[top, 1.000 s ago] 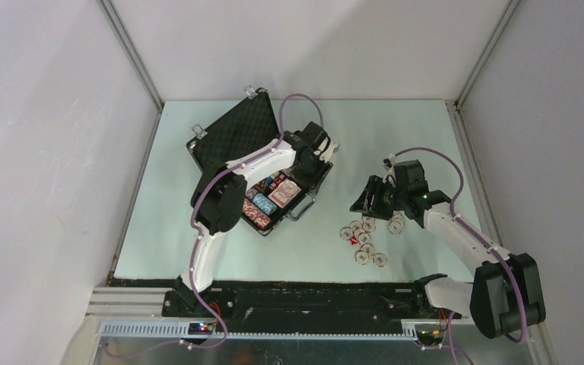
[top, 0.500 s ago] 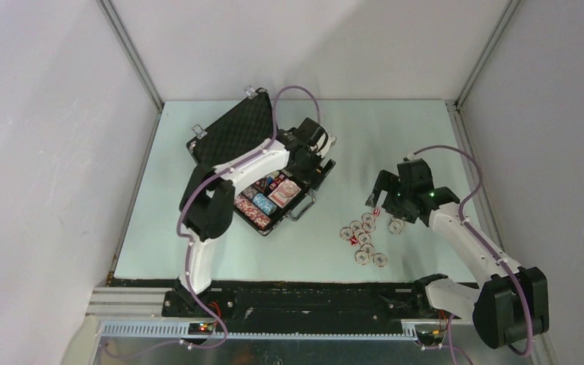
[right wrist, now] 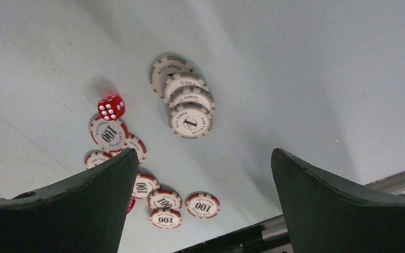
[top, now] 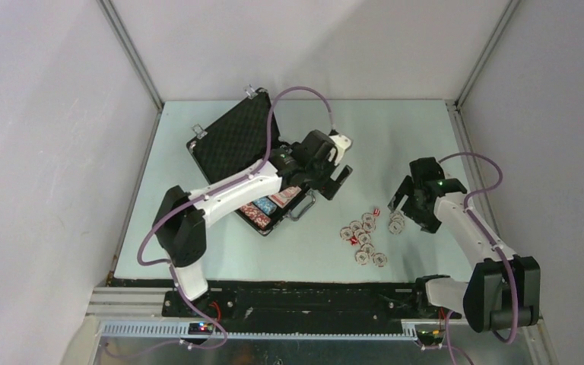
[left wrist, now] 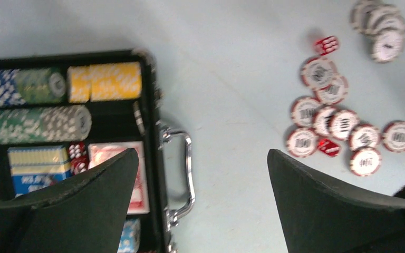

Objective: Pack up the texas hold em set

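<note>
The black case [top: 228, 138] lies open at the back left, its silver handle [left wrist: 183, 167] facing the table's middle. Inside are rows of coloured chips [left wrist: 37, 124], card decks [left wrist: 141, 182] and red dice [left wrist: 76, 156]. My left gripper [top: 337, 181] hangs open and empty over the bare table just right of the handle. Loose red-and-white chips [top: 363, 237] lie at the front centre, with a small fan of grey chips [right wrist: 187, 100] and a red die [right wrist: 111, 107] beside them. My right gripper [top: 411, 211] hovers open and empty above the grey chips.
A second red die [left wrist: 328, 147] lies among the loose chips. The case's raised lid [top: 236, 129] leans toward the back left. White walls with metal posts [top: 133, 57] close in the table, and a black rail [top: 312, 296] runs along the near edge.
Both grippers have opened wide. The left one rose higher, staying near the case's handle. The right one drew back to the right, off the loose chips, uncovering a red die.
</note>
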Robot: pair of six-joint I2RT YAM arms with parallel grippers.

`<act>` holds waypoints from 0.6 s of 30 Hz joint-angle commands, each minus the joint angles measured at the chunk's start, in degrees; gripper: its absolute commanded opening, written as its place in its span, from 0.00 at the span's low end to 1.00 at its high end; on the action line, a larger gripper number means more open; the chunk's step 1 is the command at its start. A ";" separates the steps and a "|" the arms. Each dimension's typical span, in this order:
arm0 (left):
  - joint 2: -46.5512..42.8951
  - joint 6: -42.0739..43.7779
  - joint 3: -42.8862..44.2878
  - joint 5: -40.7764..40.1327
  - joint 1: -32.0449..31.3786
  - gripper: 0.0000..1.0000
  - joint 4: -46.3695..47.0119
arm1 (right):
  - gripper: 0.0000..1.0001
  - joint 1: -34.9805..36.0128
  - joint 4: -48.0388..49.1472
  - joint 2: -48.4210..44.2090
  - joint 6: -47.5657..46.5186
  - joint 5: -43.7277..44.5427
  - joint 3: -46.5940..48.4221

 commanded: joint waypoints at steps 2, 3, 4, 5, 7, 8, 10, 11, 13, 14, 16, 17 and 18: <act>2.91 -0.76 4.99 7.42 -2.57 1.00 6.44 | 0.97 -2.83 -3.74 -4.05 3.49 0.90 1.33; 3.65 -0.49 5.89 8.91 -3.49 1.00 6.59 | 0.97 -3.28 -3.54 -6.30 3.45 0.67 0.55; 5.09 -0.23 7.36 9.43 -4.48 1.00 6.96 | 0.95 -4.80 -3.33 -7.73 3.40 0.37 -0.04; 5.75 0.63 8.00 10.16 -5.13 1.00 7.52 | 0.93 -6.59 -2.71 -10.60 2.88 -0.61 -1.35; 7.96 2.03 10.07 10.15 -7.01 1.00 7.64 | 0.91 -10.53 -1.83 -15.57 1.92 -1.81 -3.40; 9.50 2.84 11.75 10.36 -8.11 1.00 7.45 | 0.90 -11.66 -1.55 -17.28 1.49 -2.23 -4.04; 12.18 6.09 14.14 11.54 -9.40 1.00 6.77 | 0.89 -14.88 -0.52 -21.69 0.15 -3.92 -6.34; 13.04 7.02 14.86 12.53 -9.79 1.00 6.26 | 0.85 -16.58 0.02 -23.69 -0.55 -5.13 -6.70; 16.80 10.14 17.59 14.56 -10.74 1.00 4.83 | 0.79 -18.37 0.75 -25.00 -0.94 -6.58 -7.38; 17.80 11.99 19.56 15.94 -11.42 1.00 4.24 | 0.76 -18.83 1.01 -24.52 -1.00 -7.55 -7.51; 20.32 14.76 21.96 17.73 -12.14 1.00 2.50 | 0.69 -19.81 3.45 -21.82 -1.74 -11.44 -7.51; 21.54 15.48 22.76 18.06 -12.39 1.00 1.99 | 0.64 -20.56 4.08 -20.32 -2.01 -12.90 -7.50; 22.02 16.69 22.91 19.15 -12.86 1.00 1.90 | 0.61 -21.02 5.52 -17.22 -2.89 -16.56 -7.32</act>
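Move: The open left hand is making for the loose red-edged chips. The top pair lies roughly 13 cm to its right, 6 cm back and 15 cm below; the upper red die is about 15 cm right and 1 cm back, the white stack 22 cm right and 4 cm back, and the main red-edged cluster 10 cm right and 10 cm back, all at table height. From the right hand, the top pair is about 12 cm left, 1 cm ahead and 7 cm below. The left hand, empty and wide open, leaves the case side and sweeps about 16 cm right and 6 cm back to above the loose chips, only starting to sink at the end, while its wrist turns nearly 30 degrees clockwise. The right hand makes room, drawing off to the right of the white stack while rising about 4 cm and easing back, tipping its fingers outward and turning clockwise some 15 degrees each, its empty fingers closing from wide open to about two thirds. ##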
